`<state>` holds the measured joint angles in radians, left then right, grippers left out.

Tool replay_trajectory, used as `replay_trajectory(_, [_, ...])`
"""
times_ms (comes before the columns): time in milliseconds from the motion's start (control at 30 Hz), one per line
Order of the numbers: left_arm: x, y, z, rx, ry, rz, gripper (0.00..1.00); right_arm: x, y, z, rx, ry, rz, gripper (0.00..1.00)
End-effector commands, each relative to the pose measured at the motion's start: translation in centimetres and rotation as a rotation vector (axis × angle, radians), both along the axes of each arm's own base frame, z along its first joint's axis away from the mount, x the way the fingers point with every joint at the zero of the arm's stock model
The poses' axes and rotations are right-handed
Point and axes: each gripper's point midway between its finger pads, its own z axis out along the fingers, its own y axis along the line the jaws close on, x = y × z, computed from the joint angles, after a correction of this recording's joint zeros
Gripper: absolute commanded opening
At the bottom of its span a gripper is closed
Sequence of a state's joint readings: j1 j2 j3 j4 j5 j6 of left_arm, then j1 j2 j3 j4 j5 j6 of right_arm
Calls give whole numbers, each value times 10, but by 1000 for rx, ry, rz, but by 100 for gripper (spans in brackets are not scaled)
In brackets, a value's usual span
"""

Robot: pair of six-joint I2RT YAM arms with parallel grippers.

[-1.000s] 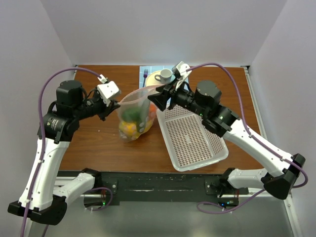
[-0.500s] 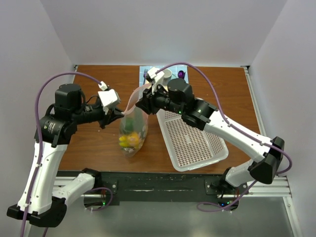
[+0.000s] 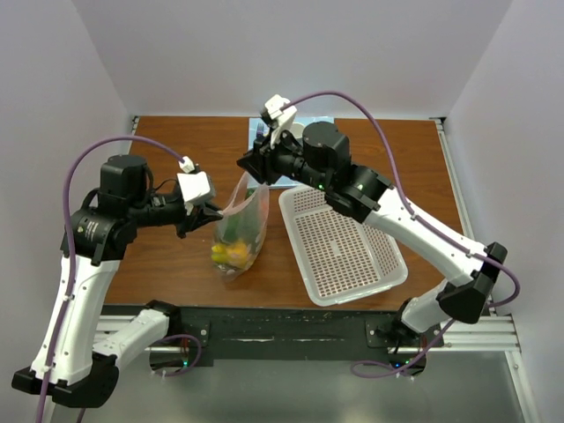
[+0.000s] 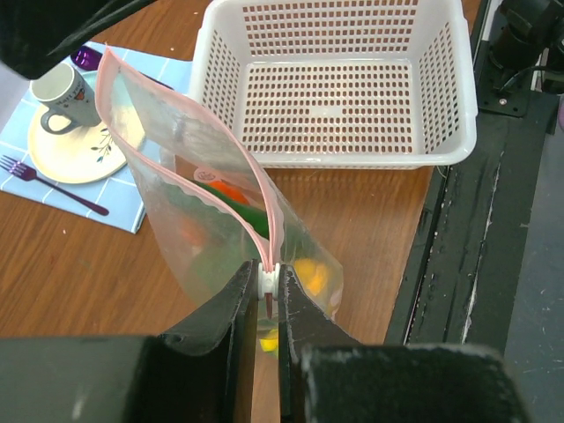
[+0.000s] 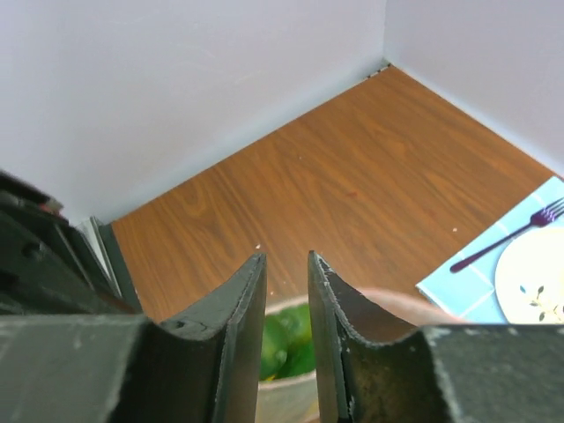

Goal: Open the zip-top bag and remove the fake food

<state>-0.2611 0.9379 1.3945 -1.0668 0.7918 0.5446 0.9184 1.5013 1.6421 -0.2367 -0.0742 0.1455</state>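
Observation:
The clear zip-top bag hangs from my left gripper above the table, its pink zip strip parted into a narrow mouth. My left gripper is shut on the white zip slider at the bag's near end. Fake food lies inside: an orange-red piece, a green one and yellow pieces. My right gripper hovers at the bag's far upper corner with its jaws narrowly apart. The bag's rim and green food show in the gap. Whether the jaws touch the rim I cannot tell.
A white perforated basket lies right of the bag. Behind the bag, a blue mat carries a plate, a cup and a purple fork. Walls close in the table at back and sides.
My right gripper moved left from the bag's right side to its far corner, its jaws narrowing. The bag's mouth went from wide to narrow. The left gripper kept its hold.

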Motion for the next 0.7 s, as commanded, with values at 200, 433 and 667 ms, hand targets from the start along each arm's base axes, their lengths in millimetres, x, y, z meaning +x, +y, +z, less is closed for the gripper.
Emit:
replay_trajectory(200, [-8,3,-1,8,-36,-20,0,-2,6,-47,-135,58,38,31])
replay_trajectory(433, [-8,1,-2,2,-28,-29,0,-9,-7,-66,-153,87,20,46])
replay_trajectory(667, [-9,0,-3,-6,-21,-38,0,-8,-27,-53,-107,47,-56,60])
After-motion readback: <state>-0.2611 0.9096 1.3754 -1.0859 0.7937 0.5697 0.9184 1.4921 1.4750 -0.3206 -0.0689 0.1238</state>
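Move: My left hand already pinches the bag's zip rim. From it the bag's open mouth lies about 4 cm ahead and 4 cm to the right, at its own height. From my half-open right hand that mouth is some 6 cm below, 4 cm back and 2 cm left, with the fake food about 25 cm down and 5 cm back, 1 cm left. The tray's middle is roughly 25 cm right, 3 cm ahead and 34 cm below; the plate is some 35 cm ahead, 9 cm right and as low. I bring my right hand almost straight down about 10 cm onto the raised mouth of the bag, tipping the fingers some 15 degrees further down, and spread them from about a third to over half open as I get low. My left hand keeps its pinch on the zip rim and hardly shifts. ##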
